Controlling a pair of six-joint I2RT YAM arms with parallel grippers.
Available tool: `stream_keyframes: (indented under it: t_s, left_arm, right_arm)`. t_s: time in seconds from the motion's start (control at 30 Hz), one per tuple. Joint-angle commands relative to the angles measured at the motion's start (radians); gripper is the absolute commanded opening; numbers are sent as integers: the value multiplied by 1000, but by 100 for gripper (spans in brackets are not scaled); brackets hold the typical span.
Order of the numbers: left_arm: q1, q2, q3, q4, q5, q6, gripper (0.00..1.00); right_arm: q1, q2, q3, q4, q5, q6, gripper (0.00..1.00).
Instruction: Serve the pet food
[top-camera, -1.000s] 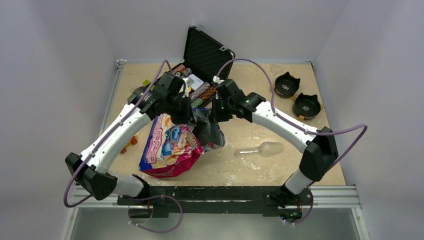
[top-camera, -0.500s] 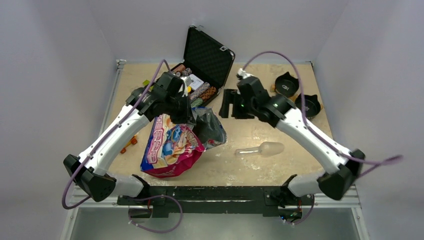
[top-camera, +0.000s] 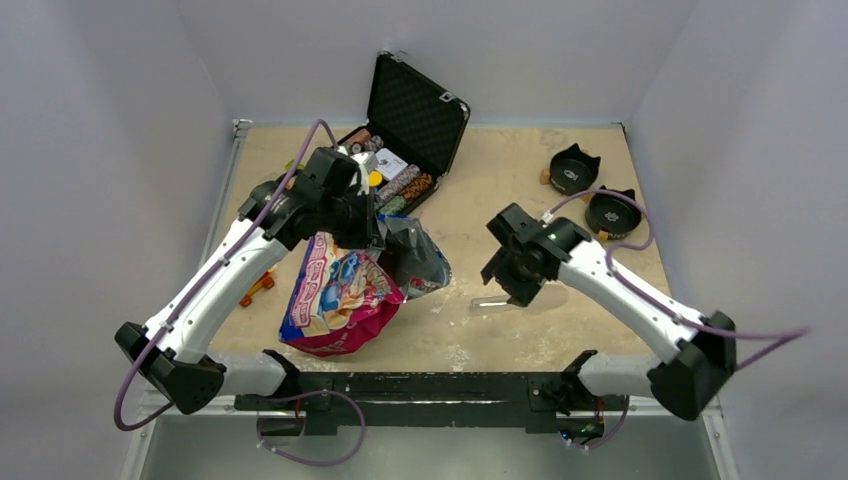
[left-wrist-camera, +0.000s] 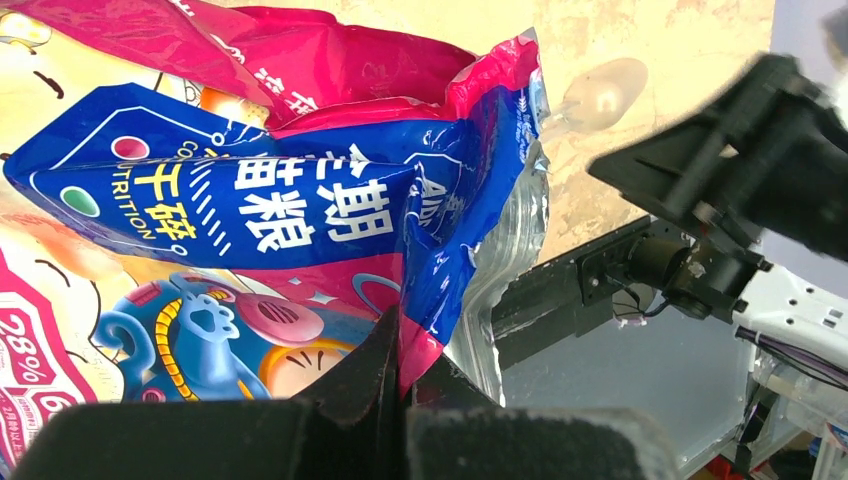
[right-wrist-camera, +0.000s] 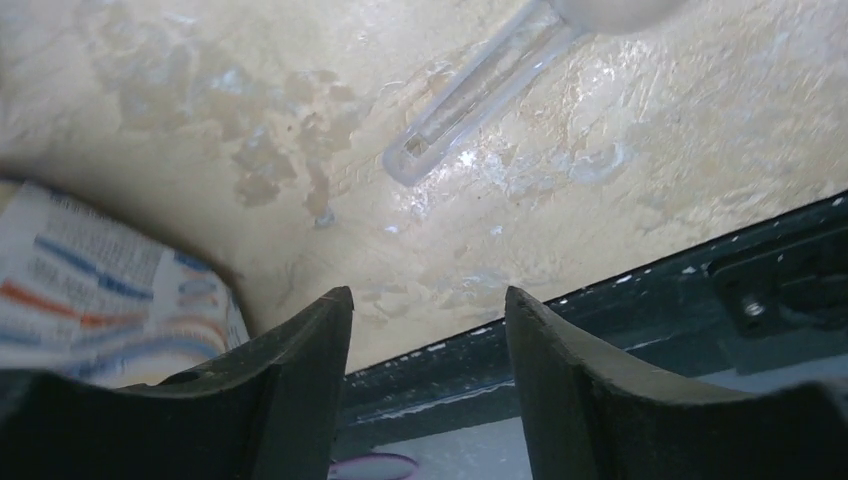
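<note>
The glossy pink-edged pet food bag (top-camera: 340, 295) stands at the table's front left, its silvery opened top (top-camera: 415, 255) turned right. No kibble shows. My left gripper (top-camera: 372, 232) is shut on the bag's top edge; in the left wrist view the fingers pinch the pink and blue rim (left-wrist-camera: 425, 345). My right gripper (top-camera: 500, 282) is open and empty, hovering over the handle of a clear plastic scoop (top-camera: 492, 301), which also shows in the right wrist view (right-wrist-camera: 480, 95). Two black cat-ear bowls (top-camera: 574, 170) (top-camera: 612, 212) sit at the back right.
An open black case (top-camera: 415, 110) holding colourful poker chips stands at the back centre. A small orange object (top-camera: 262, 285) lies left of the bag. The black base rail (top-camera: 430, 385) runs along the near edge.
My right arm let go of the bag's top, swung right and back, then came forward down over the scoop handle. My left gripper kept its hold on the bag.
</note>
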Motion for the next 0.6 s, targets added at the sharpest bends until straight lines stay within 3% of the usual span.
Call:
stream_keyframes:
  t_s: [0.0,0.17,0.57]
  left_arm:
    - [-12,-85,-31,99,115,-22,0]
    - [-12,-114,-43,87,96,-11,0]
    - [-12,-132,-75,98,94,-8,0]
  right_arm:
    - [-51,167,99,-48,-53,201,59]
    - [-105,335,122,-49,-122,216,47]
    - [-116,460,60,46,-83,259,40]
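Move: The scoop's handle lies about 14 cm below the open, empty right gripper and some 3 cm ahead, neither left nor right of it; the scoop's bowl is some 9 cm to the right of the handle. The pet food bag stands roughly 25 cm to the gripper's left, and the nearer cat bowl some 23 cm ahead and 25 cm right. From the left gripper, pinching the bag's top edge, the handle is about 20 cm right, level ahead, 25 cm below. Lower the right gripper about 8 cm towards the scoop's handle, easing forward some 3 cm early on. Swing its tilted fingers back by about 20 degrees until they point straight down, twist it a little clockwise, and narrow the fingers partway without touching yet. Keep the left gripper pinching the bag's edge, letting it drift slightly back. ##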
